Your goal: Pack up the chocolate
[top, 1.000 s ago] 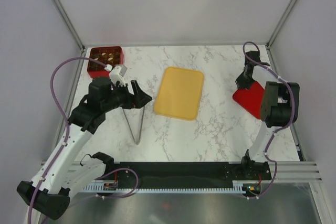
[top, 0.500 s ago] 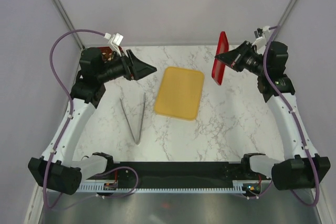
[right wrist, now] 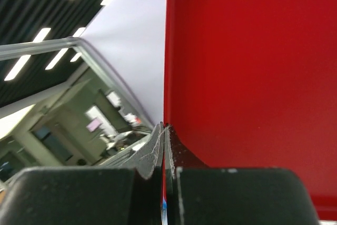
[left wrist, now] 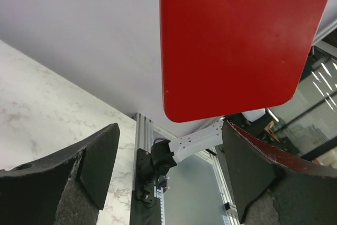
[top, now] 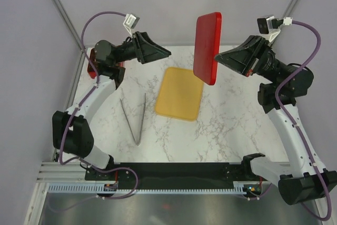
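Observation:
No chocolate shows; my left arm covers nearly all of the red box (top: 90,65) at the back left corner. High over the table's back, my right gripper (top: 217,56) is shut on the edge of a flat red lid (top: 207,46), which hangs upright. In the right wrist view the pinched jaws (right wrist: 165,128) meet on the lid's rim (right wrist: 253,67). My left gripper (top: 164,53) is raised, open and empty, pointing right at the lid. The left wrist view shows the lid (left wrist: 237,40) ahead of and above the spread left gripper (left wrist: 169,130).
A flat yellow tray (top: 180,93) lies in the middle of the marble table. Metal tongs (top: 136,119) lie to its left, toward the near edge. Frame posts and grey walls close the back and sides.
My right arm lifted the red lid from the right side up and toward the centre. My left arm swung up from the table toward the back and turned its open gripper right.

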Motion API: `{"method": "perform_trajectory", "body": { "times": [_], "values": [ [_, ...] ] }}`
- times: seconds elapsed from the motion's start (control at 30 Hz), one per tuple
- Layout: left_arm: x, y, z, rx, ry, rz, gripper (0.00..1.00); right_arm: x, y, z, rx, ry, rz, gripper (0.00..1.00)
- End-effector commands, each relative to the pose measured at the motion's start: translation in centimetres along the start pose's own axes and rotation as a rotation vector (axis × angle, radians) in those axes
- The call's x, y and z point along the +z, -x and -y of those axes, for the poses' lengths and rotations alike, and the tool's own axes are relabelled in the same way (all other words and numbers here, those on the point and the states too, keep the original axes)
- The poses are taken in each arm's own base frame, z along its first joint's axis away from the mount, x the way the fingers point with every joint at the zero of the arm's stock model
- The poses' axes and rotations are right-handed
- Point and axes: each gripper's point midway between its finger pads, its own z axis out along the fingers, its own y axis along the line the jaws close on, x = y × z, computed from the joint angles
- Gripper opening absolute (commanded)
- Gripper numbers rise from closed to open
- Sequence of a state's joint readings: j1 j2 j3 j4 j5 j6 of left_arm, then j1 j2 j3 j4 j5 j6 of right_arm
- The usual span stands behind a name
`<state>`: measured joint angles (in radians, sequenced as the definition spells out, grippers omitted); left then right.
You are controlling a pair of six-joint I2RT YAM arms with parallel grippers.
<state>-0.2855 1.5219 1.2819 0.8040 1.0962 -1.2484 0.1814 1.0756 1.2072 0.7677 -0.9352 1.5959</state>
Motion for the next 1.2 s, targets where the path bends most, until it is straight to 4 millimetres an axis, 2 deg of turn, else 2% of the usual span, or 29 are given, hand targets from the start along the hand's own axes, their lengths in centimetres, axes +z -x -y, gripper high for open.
{"method": "perform_trajectory", "body": {
  "times": [0.0, 0.03, 0.1, 0.17, 0.33, 0.5, 0.57, 0.73, 0.83, 0.9, 0.97, 1.03, 1.07, 1.1, 1.17],
  "values": [
    [1.7, 0.8, 3.4, 0.077, -0.182, -0.024, 0.86, -0.1, -0.3, -5.6, -0.005, 0.203, -0.021, 0.00],
    [2.3, 1.1, 4.6, 0.101, -0.226, -0.025, 0.86, 0.0, -0.3, -5.9, -0.006, 0.214, -0.020, 0.00],
    [3.1, 1.1, 4.1, 0.060, -0.255, -0.037, 0.86, 0.1, -0.3, -6.0, -0.003, 0.217, -0.019, 0.00],
    [3.9, 1.3, 5.4, 0.079, -0.304, -0.037, 0.86, 0.1, -0.3, -6.0, 0.007, 0.219, -0.016, 0.00],
    [5.6, 0.9, 5.8, 0.078, -0.346, -0.042, 0.86, 0.1, -0.2, -5.8, 0.023, 0.229, 0.000, 0.00],
    [6.2, 0.3, 6.2, 0.065, -0.374, -0.037, 0.86, -0.3, -0.3, -4.9, 0.072, 0.253, 0.014, 0.00],
    [6.4, -0.1, 6.4, 0.061, -0.396, -0.042, 0.86, -0.6, -0.6, -5.4, 0.082, 0.295, 0.006, 0.00],
    [6.4, -0.2, 6.8, 0.012, -0.462, -0.009, 0.84, -0.9, -0.9, -3.8, 0.100, 0.297, 0.014, 0.00],
    [6.5, -0.6, 6.4, -0.018, -0.465, -0.028, 0.76, -1.1, -1.0, -2.8, 0.134, 0.308, 0.009, 0.00],
    [6.4, -0.8, 6.2, -0.027, -0.460, -0.030, 0.71, -1.1, -1.1, -1.9, 0.144, 0.289, 0.001, 0.00],
    [6.3, -0.9, 6.2, -0.034, -0.456, -0.032, 0.62, -0.9, -1.4, -0.1, 0.142, 0.247, -0.023, 0.00],
    [6.1, -0.9, 5.8, -0.063, -0.444, -0.034, 0.46, -0.8, -1.5, 2.6, 0.166, 0.155, -0.041, 0.00],
    [6.0, -0.9, 5.5, -0.072, -0.438, -0.031, 0.43, -1.0, -1.3, 3.7, 0.166, 0.118, -0.033, 0.00],
    [5.9, -0.9, 5.1, -0.091, -0.427, -0.027, 0.41, -1.7, -0.7, 5.8, 0.173, 0.054, -0.004, 0.00],
    [5.3, -0.6, 4.0, -0.124, -0.400, -0.011, 0.33, -2.8, -0.6, 8.1, 0.175, -0.019, 0.000, 0.01]
  ]
}}
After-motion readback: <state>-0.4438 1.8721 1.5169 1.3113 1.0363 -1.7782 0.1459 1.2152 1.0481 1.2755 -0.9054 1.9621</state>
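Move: The red lid, pinched by its upper edge in the right gripper and hanging steeply, has its middle about 10 cm to the right of the left hand, 7 cm above it and roughly 5 cm back. The same middle is some 3 cm left of the right hand, 5 cm farther out and 5 cm below. Counted from the left hand, the empty yellow tray lies about 10 cm out, 6 cm right and 42 cm below. The lid's lower left edge is taken between the open left fingers, which go some 7 cm to the right and 4 cm up while drawing back, then come forward and down as they close on it, the hand turning about 20 degrees clockwise. The right gripper, keeping its pinch, first backs off and rises a little, then brings the lid about 5 cm forward and down, tilting slightly. ##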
